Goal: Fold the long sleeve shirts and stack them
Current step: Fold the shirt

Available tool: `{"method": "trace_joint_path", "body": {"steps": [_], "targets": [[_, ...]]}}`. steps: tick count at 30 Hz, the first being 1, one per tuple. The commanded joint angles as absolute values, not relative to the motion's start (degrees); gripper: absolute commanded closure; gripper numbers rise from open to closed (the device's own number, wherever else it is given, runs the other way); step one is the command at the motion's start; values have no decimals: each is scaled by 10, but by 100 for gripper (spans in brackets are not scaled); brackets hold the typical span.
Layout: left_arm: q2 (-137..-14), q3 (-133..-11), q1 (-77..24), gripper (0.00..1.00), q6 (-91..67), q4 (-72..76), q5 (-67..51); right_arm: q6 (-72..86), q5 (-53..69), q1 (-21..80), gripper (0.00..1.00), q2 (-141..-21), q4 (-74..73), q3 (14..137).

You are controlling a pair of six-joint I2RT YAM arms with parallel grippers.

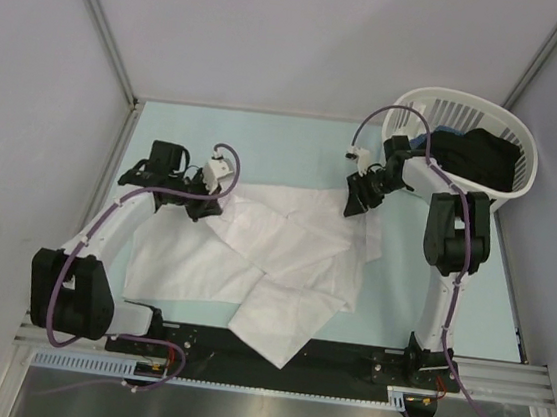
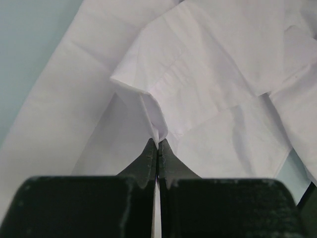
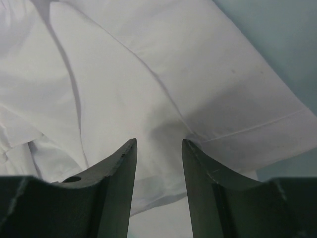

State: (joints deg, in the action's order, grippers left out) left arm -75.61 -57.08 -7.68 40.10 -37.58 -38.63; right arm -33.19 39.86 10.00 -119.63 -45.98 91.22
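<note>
A white long sleeve shirt [image 1: 273, 253] lies rumpled across the middle of the pale green table. My left gripper [image 1: 205, 205] is at its upper left edge, shut on a pinched fold of the white cloth [image 2: 161, 130] that rises between the fingertips. My right gripper [image 1: 354, 205] hovers over the shirt's upper right part with its jaws apart. In the right wrist view the cloth [image 3: 163, 99] lies flat below the gripper [image 3: 158, 145], and nothing is between the fingers.
A white slatted basket [image 1: 515, 120] holding dark clothing [image 1: 476, 156] stands at the back right, just behind the right arm. Grey walls close the table's left, back and right. A black rail runs along the near edge.
</note>
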Motion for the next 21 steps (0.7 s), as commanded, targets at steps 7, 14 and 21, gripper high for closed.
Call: {"method": "trace_joint_path", "body": {"steps": [7, 14, 21], "targets": [[-763, -491, 48, 100, 300, -233, -387, -344, 368, 108, 54, -1223, -498, 962], [-795, -474, 114, 100, 243, -178, -358, -343, 365, 108, 54, -1216, -504, 969], [-826, -473, 130, 99, 229, -175, -344, -338, 362, 108, 53, -1218, -517, 996]]}}
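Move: The left gripper holds the shirt's upper layer by its end. The shirt's far left corner lies about 20 cm left, 11 ahead and 11 below it; the near left corner about 23 left and 19 back. The right gripper stands part-open on the shirt near its far edge, with cloth some 2 cm below the hand point. The shirt's right end lies about 8 cm back and 7 right of it. Bring the left gripper about 11 cm to the left over the shirt, sinking some 6 cm and easing a little forward towards the far left corner. Keep the upper layer's end pinched and swing the hand some 30 degrees counter-clockwise. Let the right gripper stay part-open, pressing on the cloth by the far edge: dip a centimetre or so, then ease back up. ##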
